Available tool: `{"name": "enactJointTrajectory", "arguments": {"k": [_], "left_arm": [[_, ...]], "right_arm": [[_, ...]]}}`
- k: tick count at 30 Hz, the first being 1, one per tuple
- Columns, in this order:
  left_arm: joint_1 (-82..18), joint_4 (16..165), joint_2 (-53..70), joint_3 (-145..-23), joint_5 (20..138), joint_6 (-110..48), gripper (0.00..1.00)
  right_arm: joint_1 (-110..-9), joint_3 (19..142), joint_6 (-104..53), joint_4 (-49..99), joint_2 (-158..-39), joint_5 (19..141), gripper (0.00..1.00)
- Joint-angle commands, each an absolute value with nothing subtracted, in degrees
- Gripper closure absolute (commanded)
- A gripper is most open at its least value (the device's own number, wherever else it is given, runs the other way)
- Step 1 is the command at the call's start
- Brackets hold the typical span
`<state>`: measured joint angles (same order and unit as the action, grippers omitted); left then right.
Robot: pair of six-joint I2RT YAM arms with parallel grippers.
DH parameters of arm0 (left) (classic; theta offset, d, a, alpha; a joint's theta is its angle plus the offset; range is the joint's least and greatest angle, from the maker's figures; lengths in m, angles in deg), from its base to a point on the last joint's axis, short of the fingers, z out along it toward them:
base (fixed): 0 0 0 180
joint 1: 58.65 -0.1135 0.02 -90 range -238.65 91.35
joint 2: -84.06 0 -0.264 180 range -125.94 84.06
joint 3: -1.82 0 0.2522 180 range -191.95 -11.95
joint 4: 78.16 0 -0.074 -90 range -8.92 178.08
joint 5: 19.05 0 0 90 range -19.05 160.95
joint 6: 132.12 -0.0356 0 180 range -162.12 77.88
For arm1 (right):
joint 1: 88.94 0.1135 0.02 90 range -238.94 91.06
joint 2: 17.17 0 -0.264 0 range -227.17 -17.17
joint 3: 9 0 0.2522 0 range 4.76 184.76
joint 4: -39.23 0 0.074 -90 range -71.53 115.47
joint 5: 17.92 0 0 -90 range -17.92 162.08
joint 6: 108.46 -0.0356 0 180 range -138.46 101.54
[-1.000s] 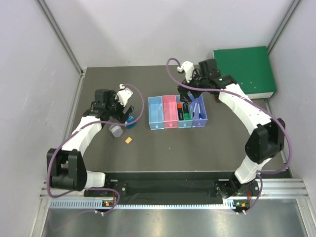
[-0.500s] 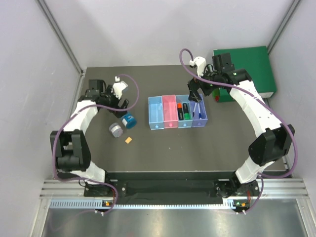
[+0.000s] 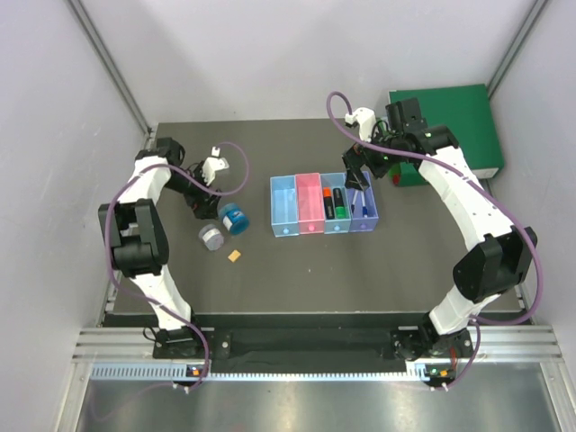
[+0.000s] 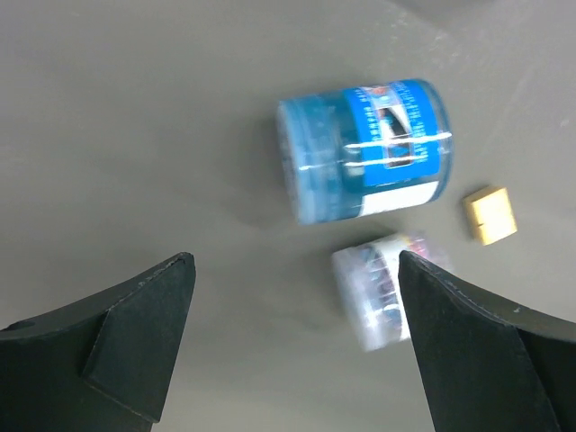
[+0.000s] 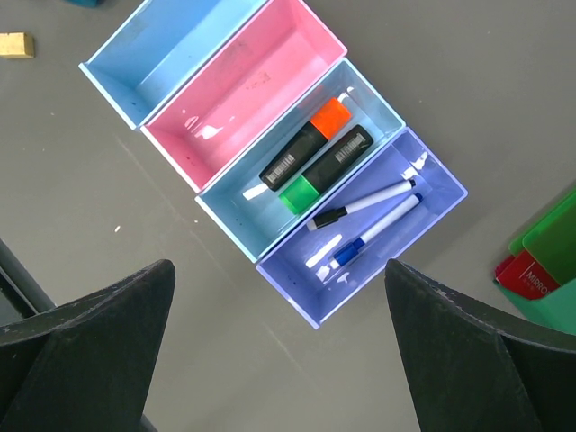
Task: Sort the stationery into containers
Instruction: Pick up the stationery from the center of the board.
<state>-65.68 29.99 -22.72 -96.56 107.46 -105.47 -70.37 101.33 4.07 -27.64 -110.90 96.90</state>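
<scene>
A blue round tin [image 3: 235,217] [image 4: 364,148], a grey round tin [image 3: 211,236] [image 4: 382,288] and a tiny orange block [image 3: 235,256] [image 4: 490,214] lie on the dark table left of the bins. My left gripper [image 3: 202,207] [image 4: 292,342] is open and empty, just left of the tins. The four joined bins are light blue [image 3: 283,205], pink [image 3: 310,202], light blue [image 3: 336,228] and purple [image 3: 364,222]. Orange-capped [image 5: 306,144] and green-capped [image 5: 324,171] highlighters lie in the third bin. Black-capped [image 5: 360,205] and blue-capped [image 5: 378,229] pens lie in the purple bin [image 5: 310,292]. My right gripper [image 3: 358,180] [image 5: 279,351] is open above the bins' far end.
A large green binder [image 3: 445,130] [image 5: 549,243] sits at the back right with a small red item [image 5: 531,274] at its edge. Grey walls enclose the table on three sides.
My left gripper has come down just left of the blue tin, which stays on the table. My right gripper moved right, to over the purple bin's far end, then held still.
</scene>
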Motion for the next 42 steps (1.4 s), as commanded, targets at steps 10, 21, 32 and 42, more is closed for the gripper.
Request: {"name": "enactJointTrajectory", "arguments": {"k": [10,21,32,42], "left_arm": [[-66.73,30.15,-11.75,-91.07,101.63,-129.55,0.01],[-66.73,24.28,-3.04,-86.04,100.22,-160.29,0.01],[-66.65,15.66,-1.54,-78.22,95.47,-180.54,0.01],[-66.73,20.40,-3.56,-75.32,96.35,-182.21,0.01]], "right_arm": [[-70.66,103.28,4.31,-26.83,-108.66,96.07,0.00],[-70.66,102.14,4.22,-26.39,-107.61,95.63,0.00],[-70.66,101.53,4.31,-26.39,-106.64,95.46,0.00],[-70.66,100.21,4.40,-26.30,-105.85,95.19,0.00]]}}
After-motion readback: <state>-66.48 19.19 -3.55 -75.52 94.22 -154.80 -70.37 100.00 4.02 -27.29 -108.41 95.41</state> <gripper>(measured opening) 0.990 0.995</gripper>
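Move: The left hand, wide open, hovers some 7 cm above the board; the clear jar of paper clips lies about 7 cm back of it, 2 cm to its right and 5 cm below. At much the same level, the blue jar is about 2 cm back and 8 cm right of this hand, and the yellow block some 12 cm back and 8 cm right. From the right hand the clear jar is roughly 37 cm left, 5 cm back and 19 cm below. The left hand backs off from the blue jar, first easing about 3 cm left and rising some 5 cm, then sweeping back and down past the clear jar, to end some 11 cm nearer its base and about a centimetre lower than it began. On the way the wrist swings clockwise by some 40 degrees and tips so that the fingers, still wide open and touching nothing, point more steeply down on the board just left of and behind the clear jar. ##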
